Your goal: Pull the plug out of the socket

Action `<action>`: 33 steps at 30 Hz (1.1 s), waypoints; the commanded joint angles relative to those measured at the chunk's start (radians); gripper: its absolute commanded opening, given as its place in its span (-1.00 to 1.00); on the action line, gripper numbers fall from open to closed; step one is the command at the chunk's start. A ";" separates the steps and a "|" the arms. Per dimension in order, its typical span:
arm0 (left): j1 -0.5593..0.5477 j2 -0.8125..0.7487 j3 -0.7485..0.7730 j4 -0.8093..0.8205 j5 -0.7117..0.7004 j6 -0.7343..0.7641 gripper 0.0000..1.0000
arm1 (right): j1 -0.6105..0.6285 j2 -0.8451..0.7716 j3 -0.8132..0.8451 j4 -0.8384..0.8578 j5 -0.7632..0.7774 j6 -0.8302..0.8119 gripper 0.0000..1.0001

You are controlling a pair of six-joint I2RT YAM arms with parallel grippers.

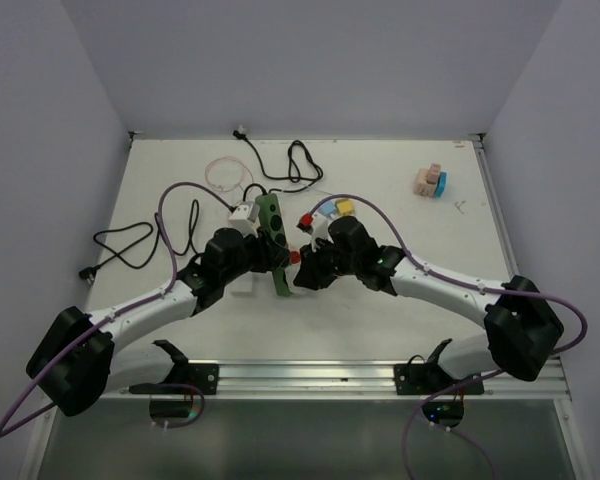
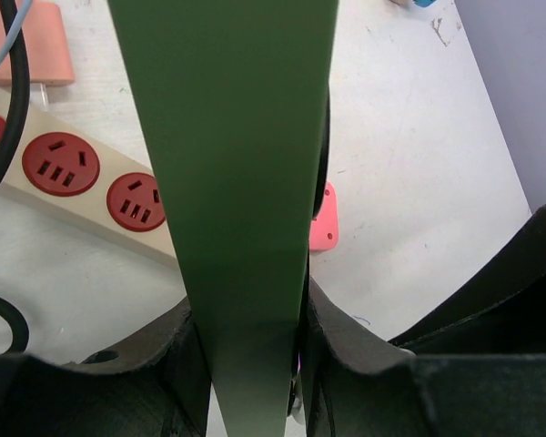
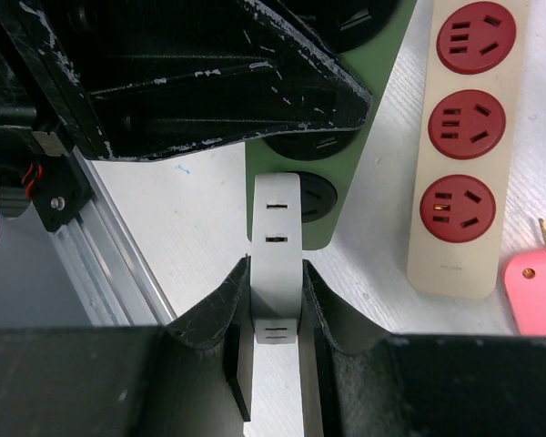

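Observation:
The socket is a green power strip [image 1: 272, 228] held up between the two arms. In the left wrist view the green strip [image 2: 237, 164] fills the middle, and my left gripper [image 2: 250, 314] is shut on its sides, both fingers pressed against it. The plug [image 3: 278, 246] is a white, flat block. It stands in the end outlet of the green strip [image 3: 382, 64]. My right gripper [image 3: 276, 273] is shut on the plug, one finger [image 3: 218, 309] on each flank. Seen from above, my left gripper [image 1: 268, 262] and right gripper [image 1: 298, 270] meet at the strip's near end.
A beige strip with red outlets [image 3: 464, 137] lies beside the green one, also visible as the beige strip [image 2: 73, 182]. A pink part [image 3: 537, 291] sits near it. Black cables [image 1: 130, 245] loop at the left and back. Coloured blocks [image 1: 430, 183] stand at the back right.

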 commanded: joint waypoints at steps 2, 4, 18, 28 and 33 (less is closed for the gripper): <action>0.006 -0.012 0.043 0.013 -0.187 0.144 -1.00 | 0.007 -0.125 0.045 -0.052 -0.001 0.004 -1.00; 0.006 -0.011 0.050 -0.007 -0.227 0.167 -1.00 | 0.009 -0.151 0.039 -0.081 0.009 0.007 -1.00; 0.009 0.012 0.190 -0.128 -0.447 0.282 -1.00 | -0.002 -0.344 0.028 -0.351 0.100 0.037 -1.00; 0.009 -0.026 0.252 -0.179 -0.449 0.302 -1.00 | -0.068 -0.390 0.106 -0.477 0.120 0.017 -1.00; 0.012 -0.037 0.267 -0.184 -0.360 0.235 -1.00 | -0.239 -0.323 -0.002 -0.286 0.070 0.118 -1.00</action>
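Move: The right hand already pinches the white plug, which sits in the near-end socket of the green strip; that strip's middle lies about 9 cm ahead and 6 cm left of this hand, near its height. From the left hand, which already grips the strip, the plug is roughly 5 cm back and 5 cm right. On the table some 11 cm below the right hand, the beige strip lies about 6 cm ahead and 2 cm left, the pink plug about 4 cm ahead and 7 cm right. Both hands keep their grips and first lift together by about 5 cm while drifting right, the left on the green strip and the right on the white plug. Then they spring apart: the left jerks some 9 cm left and a little forward, sinking slightly as it rolls its left side up and turns counter-clockwise, while the right carries the plug another 5 cm right, briefly drawing back and then forward again, still rising slightly and turning a little clockwise. ##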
